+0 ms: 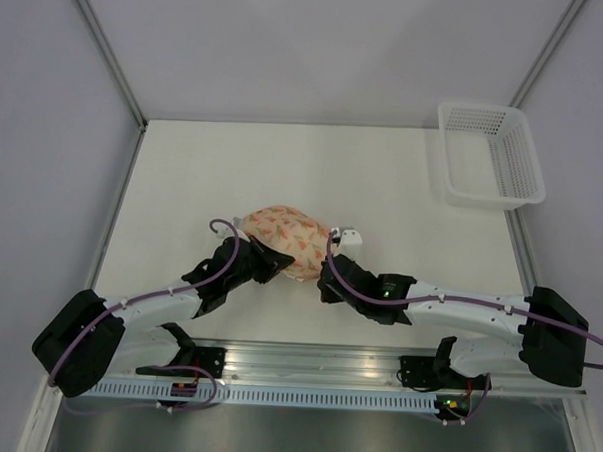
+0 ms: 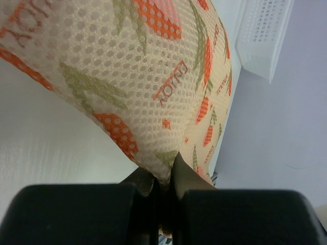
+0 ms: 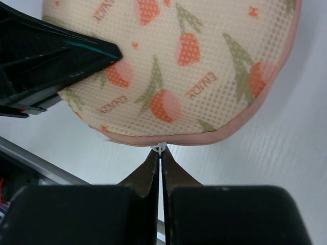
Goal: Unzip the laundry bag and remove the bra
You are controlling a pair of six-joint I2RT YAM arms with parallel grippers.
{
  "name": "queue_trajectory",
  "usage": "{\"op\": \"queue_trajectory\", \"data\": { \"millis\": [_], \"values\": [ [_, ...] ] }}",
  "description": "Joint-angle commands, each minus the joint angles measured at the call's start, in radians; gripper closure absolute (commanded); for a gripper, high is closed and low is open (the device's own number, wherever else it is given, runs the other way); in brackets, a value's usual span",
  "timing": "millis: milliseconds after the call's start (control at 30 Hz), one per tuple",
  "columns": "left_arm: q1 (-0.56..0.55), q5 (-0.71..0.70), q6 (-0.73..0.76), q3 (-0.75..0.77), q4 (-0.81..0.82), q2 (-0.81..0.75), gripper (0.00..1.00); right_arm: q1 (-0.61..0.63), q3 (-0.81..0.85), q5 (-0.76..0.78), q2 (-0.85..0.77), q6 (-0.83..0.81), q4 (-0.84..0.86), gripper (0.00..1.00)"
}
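Note:
The laundry bag point(image 1: 286, 230) lies closed and domed at the table's middle, peach mesh with an orange-red print point(image 2: 153, 66) and a pink zipper rim point(image 3: 225, 133). My left gripper point(image 1: 268, 259) is shut on a pinch of the bag's fabric at its near side. My right gripper point(image 1: 325, 278) is shut on the small white zipper pull point(image 3: 161, 147) at the pink rim point(image 3: 160, 153). The left gripper's black fingers point(image 3: 61, 56) press against the bag in the right wrist view. The bra is hidden.
A white plastic mesh basket point(image 1: 490, 154) stands at the back right corner; part of it point(image 2: 263, 35) also shows in the left wrist view. A metal rail point(image 1: 305, 364) runs along the near edge. Pale walls enclose the table on the left, right and back.

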Motion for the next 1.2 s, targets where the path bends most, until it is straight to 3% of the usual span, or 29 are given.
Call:
{"op": "queue_trajectory", "data": {
  "millis": [0,267,433,633,867,967,1000,1100,1167],
  "values": [
    [-0.002,0.052,0.088,0.046,0.046,-0.028,0.98,0.000,0.016,0.094,-0.026,0.010,-0.153,1.00],
    [0.083,0.269,0.240,0.053,0.149,0.001,0.98,0.000,0.014,0.157,-0.034,0.050,-0.329,1.00],
    [0.146,0.501,0.312,0.084,0.183,0.056,0.98,0.000,0.021,0.212,-0.048,0.081,-0.386,1.00],
    [0.155,0.751,0.484,0.259,0.060,0.267,0.98,-0.001,0.050,0.258,-0.072,0.074,-0.432,1.00],
    [0.155,0.891,0.568,0.476,0.114,0.550,0.98,0.000,0.064,0.277,-0.092,0.073,-0.458,1.00],
    [0.155,0.870,0.582,0.561,0.085,0.608,0.69,0.000,0.073,0.284,-0.091,0.074,-0.460,1.00],
    [0.155,0.819,0.587,0.578,0.045,0.608,0.49,0.000,0.073,0.286,-0.088,0.077,-0.457,1.00],
    [0.155,0.669,0.588,0.576,-0.074,0.582,0.32,0.000,0.074,0.286,-0.073,0.076,-0.444,1.00],
    [0.155,0.594,0.564,0.555,-0.130,0.534,0.29,-0.001,0.076,0.280,-0.060,0.070,-0.429,1.00]
  ]
}}
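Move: At the bag's near edge, both hands already hold: the left has a bunched corner, with the laundry bag's middle about 6 cm ahead of it, neither left nor right, some 4 cm lower, and the zip pull about 7 cm to its right and 3 cm back at its own height. The right is shut on the zip pull; the zip's right end lies about 8 cm ahead, 2 cm right and 3 cm below, the bag's middle about 8 cm ahead, 8 cm left and 3 cm lower. Drawing the pinched zip pull about 10 cm to the right along the bag's edge, the right hand dips 2.5 cm early, then rises slightly as its left side drops some 20 degrees. The left hand, still gripping at first, rises a little and swings about 8 cm right, then forward 5 cm, turning some 40 degrees clockwise; near the end its fingers open wide and let go of the corner. ##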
